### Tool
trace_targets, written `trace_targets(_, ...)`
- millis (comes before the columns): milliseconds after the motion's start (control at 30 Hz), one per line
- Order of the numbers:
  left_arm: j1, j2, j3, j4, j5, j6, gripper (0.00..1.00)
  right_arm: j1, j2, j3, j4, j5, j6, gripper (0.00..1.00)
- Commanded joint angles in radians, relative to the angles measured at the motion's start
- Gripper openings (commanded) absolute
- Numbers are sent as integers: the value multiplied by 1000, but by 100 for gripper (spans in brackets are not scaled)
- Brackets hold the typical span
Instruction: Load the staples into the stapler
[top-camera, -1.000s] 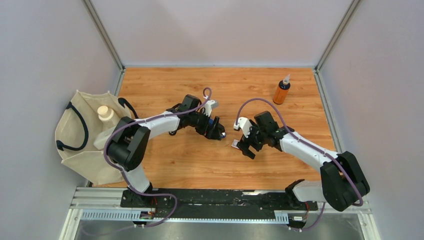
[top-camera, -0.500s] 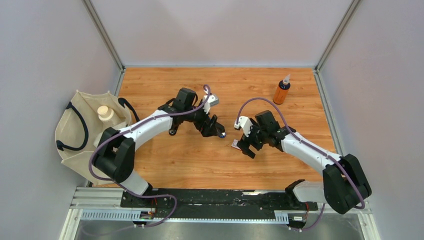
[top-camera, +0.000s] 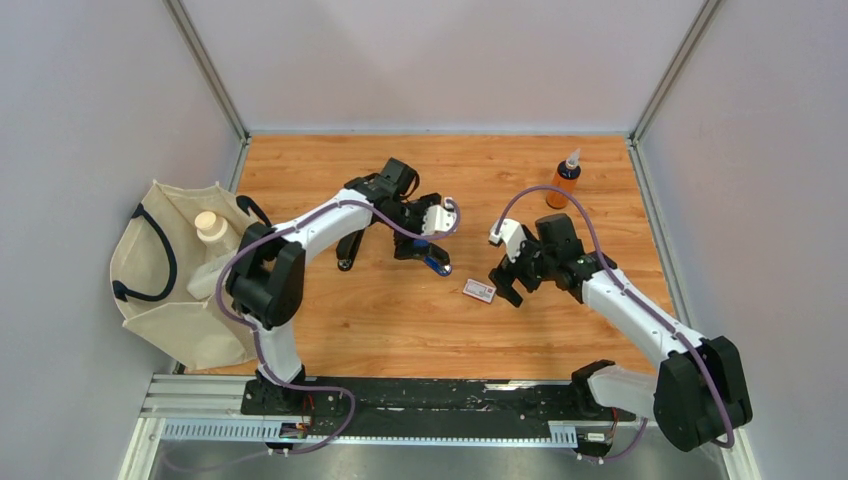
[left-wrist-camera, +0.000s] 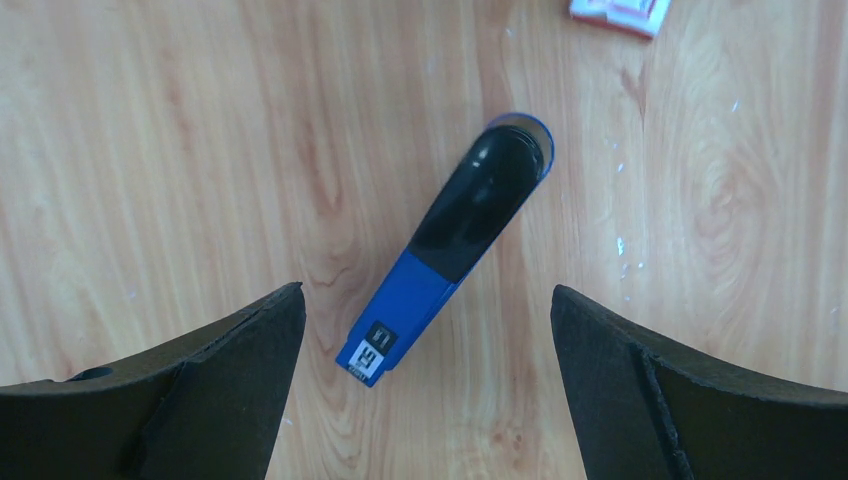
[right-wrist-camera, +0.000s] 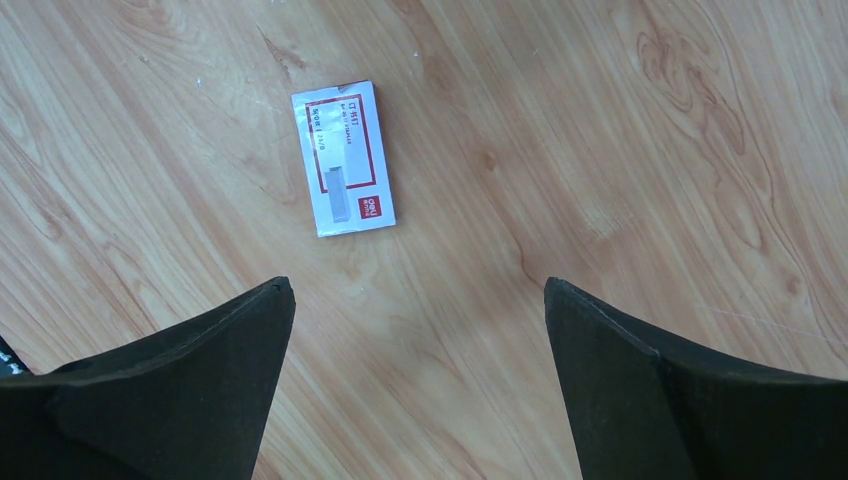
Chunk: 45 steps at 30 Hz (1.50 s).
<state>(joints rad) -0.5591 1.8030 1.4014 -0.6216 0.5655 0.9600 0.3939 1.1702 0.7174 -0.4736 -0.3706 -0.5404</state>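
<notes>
The stapler (top-camera: 435, 262), blue with a black top, lies flat on the wooden table, shut as far as I can see. My left gripper (top-camera: 420, 247) hovers over it, open and empty. In the left wrist view the stapler (left-wrist-camera: 450, 250) lies slantwise between the open fingers of the left gripper (left-wrist-camera: 425, 291). The staples box (top-camera: 479, 291), white with a red label, lies flat just right of the stapler; a corner shows in the left wrist view (left-wrist-camera: 620, 12). My right gripper (top-camera: 507, 284) is open and empty just right of the box. In the right wrist view the box (right-wrist-camera: 343, 158) lies ahead of the right gripper (right-wrist-camera: 417, 284). No loose staple strip shows.
An orange bottle (top-camera: 563, 182) stands at the back right. A cream tote bag (top-camera: 165, 275) holding a capped bottle (top-camera: 210, 226) lies at the table's left edge. Grey walls close in the table on three sides.
My right gripper has drawn back to the right off the staples box, which now lies uncovered. My left wrist has swung round to a new angle above the stapler.
</notes>
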Motion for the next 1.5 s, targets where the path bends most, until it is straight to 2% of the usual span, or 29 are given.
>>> trace_targets(0,-53,64,80,-133,-98,288,100,-32,-37,37,0,-31,-13,100)
trace_targets(233,-82,110,82,-113,-79,296,99,-53,-64,36,0,-34,-18,100)
trace_targets(567,-122,168,87,-106,-110,290,81,-67,-86,34,1,-36,-20,100)
trace_targets(867,-130,205,111,-72,-130,234,53,-76,-110,30,1,-39,-23,100)
trace_targets(900,-130,205,116,-73,-128,226,49,-78,-110,30,0,-40,-23,100)
trace_targets(1000,-131,203,137,-81,-127,183,26,-76,-112,30,0,-42,-24,100)
trace_targets(1033,-131,202,143,-86,-127,165,22,-78,-112,30,-3,-44,-26,100)
trace_targets(1200,-131,159,130,-69,-125,97,18,-78,-118,28,-7,-59,-26,100)
trace_targets(1267,-131,127,111,-44,-122,59,13,-76,-115,27,-5,-77,-27,100)
trace_targets(1300,-131,108,101,-27,-119,28,6,-78,-112,25,-5,-93,-27,100)
trace_targets(1367,-131,72,84,-6,-105,-18,2,-79,-106,31,1,-117,-20,100)
trace_targets(1467,-131,6,42,48,-73,-95,1,-76,-89,51,9,-165,8,100)
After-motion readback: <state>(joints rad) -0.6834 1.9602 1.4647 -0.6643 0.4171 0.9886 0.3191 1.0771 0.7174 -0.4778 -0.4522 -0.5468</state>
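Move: The blue stapler lies almost beneath the open left hand, its middle about 2 cm to the right, 1 cm back and 8 cm below. The staples box sits roughly 9 cm back and 12 cm to the right of this hand, the black stapler 12 cm to its left and 1 cm ahead, both on the table. From the right hand, the blue stapler is some 9 cm ahead, 14 cm left and 6 cm lower. The left fingers close from wide open and pinch the blue stapler's black top arm from both sides, after the hand sinks about 7 cm onto it, drifting slightly right and back while the fingers tip steeper and turn some 15 degrees clockwise. Keeping its grip, the hand turns back counter-clockwise and eases up 1.5 cm. The right hand, open and empty, backs upward about 2.5 cm. ##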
